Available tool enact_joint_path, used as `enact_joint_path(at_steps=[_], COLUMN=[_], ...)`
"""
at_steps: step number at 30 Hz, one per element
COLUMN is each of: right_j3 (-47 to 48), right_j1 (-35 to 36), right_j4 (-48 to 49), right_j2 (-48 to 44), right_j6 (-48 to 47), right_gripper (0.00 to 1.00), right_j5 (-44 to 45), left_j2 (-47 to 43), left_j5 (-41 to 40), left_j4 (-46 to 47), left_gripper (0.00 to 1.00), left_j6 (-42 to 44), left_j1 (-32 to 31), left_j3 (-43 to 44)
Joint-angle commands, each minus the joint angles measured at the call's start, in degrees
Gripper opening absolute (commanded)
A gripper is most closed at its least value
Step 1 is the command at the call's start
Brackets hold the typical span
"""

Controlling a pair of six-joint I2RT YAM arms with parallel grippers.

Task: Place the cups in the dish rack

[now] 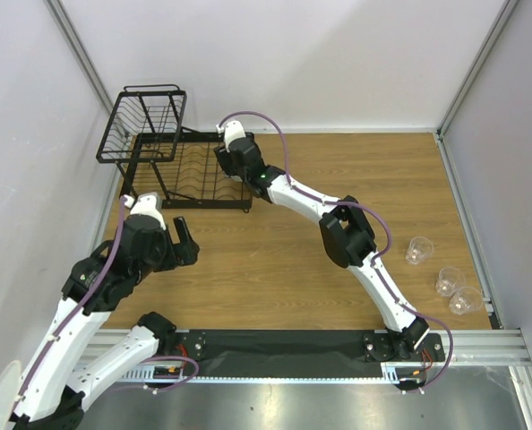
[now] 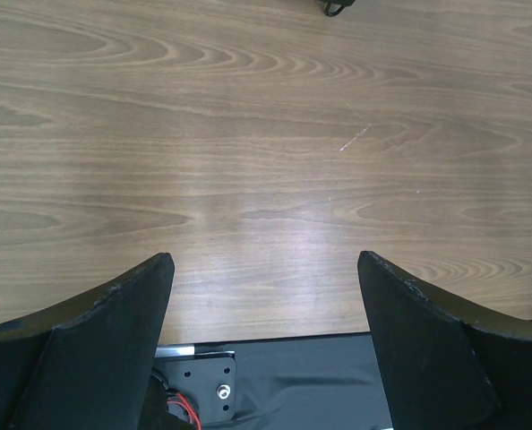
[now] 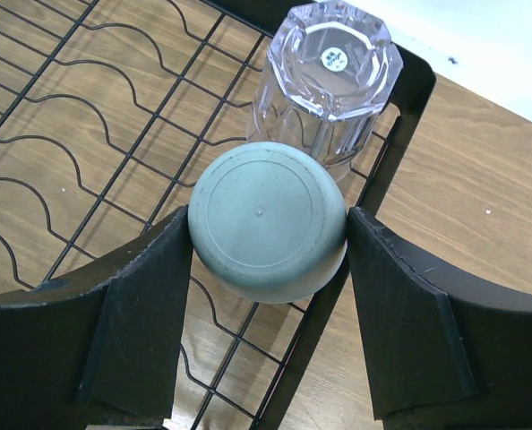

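The pale mint-green tumbler [image 3: 266, 219] stands upside down on the wire floor of the dish rack's low tray [image 3: 87, 107], at its right edge. My right gripper [image 3: 269, 235] has a finger touching each side of it. A clear glass cup [image 3: 330, 81] stands upside down just beyond it in the tray. In the top view the right gripper [image 1: 227, 159] is over the black dish rack [image 1: 190, 179] and hides both cups. Three more clear cups [image 1: 418, 249] [image 1: 448, 280] [image 1: 466, 300] sit at the table's right side. My left gripper [image 1: 184, 235] is open and empty above bare wood [image 2: 266, 269].
The rack's raised wire basket [image 1: 142, 121] stands at the far left by the wall. The rack's black frame bar [image 3: 387, 152] runs next to the tumbler. A black mat [image 1: 284, 345] lies along the near table edge between the arm bases. Walls enclose the table on three sides.
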Motion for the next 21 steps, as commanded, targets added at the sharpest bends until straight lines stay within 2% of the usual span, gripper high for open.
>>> enact_joint_path(at_steps=[1,6,9,10,13,16,21], right_j3=[2.35,2.34,2.52,2.43,1.99,2.17,3.48], right_j1=[-0.45,-0.89,-0.89,-0.89,-1.07,-1.51,-1.86], right_j4=[3.50,2.80,2.01,1.83,1.57,1.21,-3.43], right_j2=[0.21,0.39,0.30,0.13,-0.58,-1.19,-3.73], right_j6=[1.57,2.72,2.81,2.81,2.81,3.16,5.87], right_gripper=[0.15,0.38,0.57,0.69,0.90,1.00,1.00], right_j5=[0.90,0.03,-0.15,-0.24,-0.50,-1.38,-3.05], left_j2=[1.18,2.33,2.59,2.68,2.94,2.94,3.47], left_j5=[-0.18,0.09,0.35,0.44,0.44,0.70,1.58], left_j4=[2.11,2.55,2.64,2.55,2.47,2.55,2.90], left_gripper=[0.89,0.90,0.90,0.90,0.90,0.90,0.90], left_j6=[2.14,2.84,2.76,2.84,2.76,2.32,1.62], left_j1=[-0.13,-0.04,0.05,0.05,0.05,0.22,0.31], left_j3=[2.09,2.79,2.97,3.14,3.67,4.02,5.25])
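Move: The right hand still holds the green cup upside down between its fingertips, over its place in the rack; the cup's middle is roughly 2 cm below the hand point, neither ahead nor to the side. The upturned clear cup stands about 8 cm straight ahead and 2 cm below; the rack's right rail is level with the hand, some 4 cm right and 6 cm below. From the left hand the green cup lies about 33 cm ahead, 8 cm right and 10 cm below. With the green cup pinched at both sides, the right hand eases down and slightly right beside the rack's right rail, just short of the clear cup, sinking about 1 cm in all while the wrist barely tips. Partway down the fingers spread from their grip to wide open, letting go of the cup on both sides, and the hand stays low around it without pulling back. ##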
